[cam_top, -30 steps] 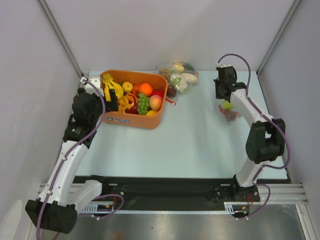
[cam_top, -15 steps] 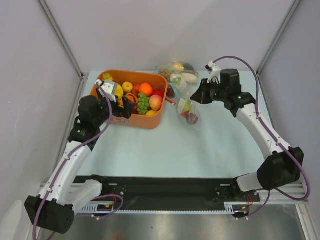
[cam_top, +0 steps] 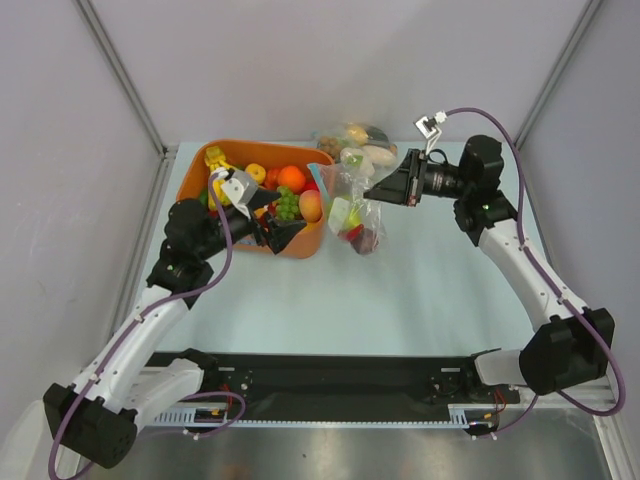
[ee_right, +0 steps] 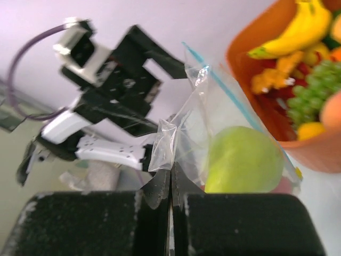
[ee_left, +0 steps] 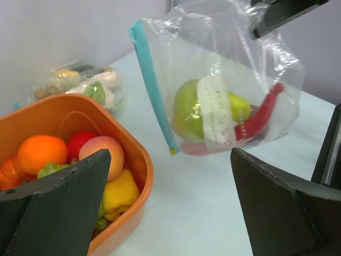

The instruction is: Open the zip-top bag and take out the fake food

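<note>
The zip-top bag (cam_top: 350,205) hangs in the air just right of the orange tub, its bluish zip strip (ee_left: 152,80) running down the side that faces my left gripper. My right gripper (cam_top: 372,193) is shut on a crumpled fold of the bag's plastic (ee_right: 171,154) at the opposite edge. Inside the bag lie the fake food pieces: a green pear (ee_left: 186,106), a red chili (ee_left: 264,112) and a dark fruit (cam_top: 366,238) at the bottom. My left gripper (cam_top: 275,218) is open and points at the bag from the left, a short way off and touching nothing.
The orange tub (cam_top: 300,245) with bananas, an orange, grapes and a peach sits under and beside my left gripper. Its rim (ee_left: 133,144) is close to my left finger. A larger clear bag of vegetables (cam_top: 358,145) lies at the back of the table.
My right arm swung left, carrying the bag from the right side of the table to beside the tub. My left arm reached right over the tub toward the bag, jaws open throughout.
</note>
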Motion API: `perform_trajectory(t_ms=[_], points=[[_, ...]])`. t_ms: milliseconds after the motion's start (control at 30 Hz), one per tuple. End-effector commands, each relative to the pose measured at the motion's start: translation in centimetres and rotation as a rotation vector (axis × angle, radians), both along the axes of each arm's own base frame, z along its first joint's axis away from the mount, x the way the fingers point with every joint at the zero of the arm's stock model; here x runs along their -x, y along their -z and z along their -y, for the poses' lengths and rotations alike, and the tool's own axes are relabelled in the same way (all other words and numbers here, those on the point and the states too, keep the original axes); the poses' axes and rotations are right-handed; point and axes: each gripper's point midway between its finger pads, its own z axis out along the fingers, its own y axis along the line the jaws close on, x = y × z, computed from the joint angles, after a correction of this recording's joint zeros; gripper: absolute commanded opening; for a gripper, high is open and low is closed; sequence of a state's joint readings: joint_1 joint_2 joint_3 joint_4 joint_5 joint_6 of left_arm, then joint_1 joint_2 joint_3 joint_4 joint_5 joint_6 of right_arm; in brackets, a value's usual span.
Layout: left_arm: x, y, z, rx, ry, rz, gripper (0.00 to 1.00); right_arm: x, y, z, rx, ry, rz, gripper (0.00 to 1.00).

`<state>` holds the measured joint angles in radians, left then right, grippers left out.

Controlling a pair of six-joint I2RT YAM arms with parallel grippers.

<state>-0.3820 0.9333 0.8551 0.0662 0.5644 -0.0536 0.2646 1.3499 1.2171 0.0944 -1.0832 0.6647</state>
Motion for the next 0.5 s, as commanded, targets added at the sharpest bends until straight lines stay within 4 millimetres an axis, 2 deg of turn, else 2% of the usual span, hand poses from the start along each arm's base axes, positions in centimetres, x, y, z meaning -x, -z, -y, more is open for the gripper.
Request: perform_trajectory(t_ms=[0, 200, 300, 467], points=[[1.0, -3.2, 0.5, 0.076, 0.042, 0.108, 1.00, 5.2, -5.4, 0.4, -0.094, -0.173, 0.120, 0.00], [2.7, -5.4, 1.8, 0.161, 0.148, 0.188, 1.00, 8.5, -7.8, 0.7, -0.125, -0.284, 0.129, 0.00], [3.3, -5.5, 2.7, 0.158, 0.205, 0.192, 1.00, 9.6, -8.2, 0.7, -0.122, -0.320, 0.138, 0.00], [4.6, -7.0, 4.3, 0.181, 0.317, 0.212, 1.00, 11.5, -8.7, 0.3, -0.120, -0.374, 0.153, 0.00]])
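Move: Ahead of the open left hand hangs the held bag's blue zip edge, its middle about 6 cm to the right, 4 cm farther out and 3 cm above; the green fruit in the bag is about 12 cm right, 2 cm ahead and roughly level. The orange bin is some 18 cm ahead, 9 cm left and 24 cm below. From the right hand, which holds the bag's upper part, the zip edge lies about 10 cm left, 3 cm ahead and 4 cm lower. Drawing the bag back about 9 cm and up some 7 cm, the right hand keeps its shut pinch and swings counter-clockwise by nearly 20 degrees. The left hand, fingers still wide open, eases up, right and back, 3 to 4 cm each way, towards the zip edge, turning about 10 degrees clockwise and tipping its fingers up. ##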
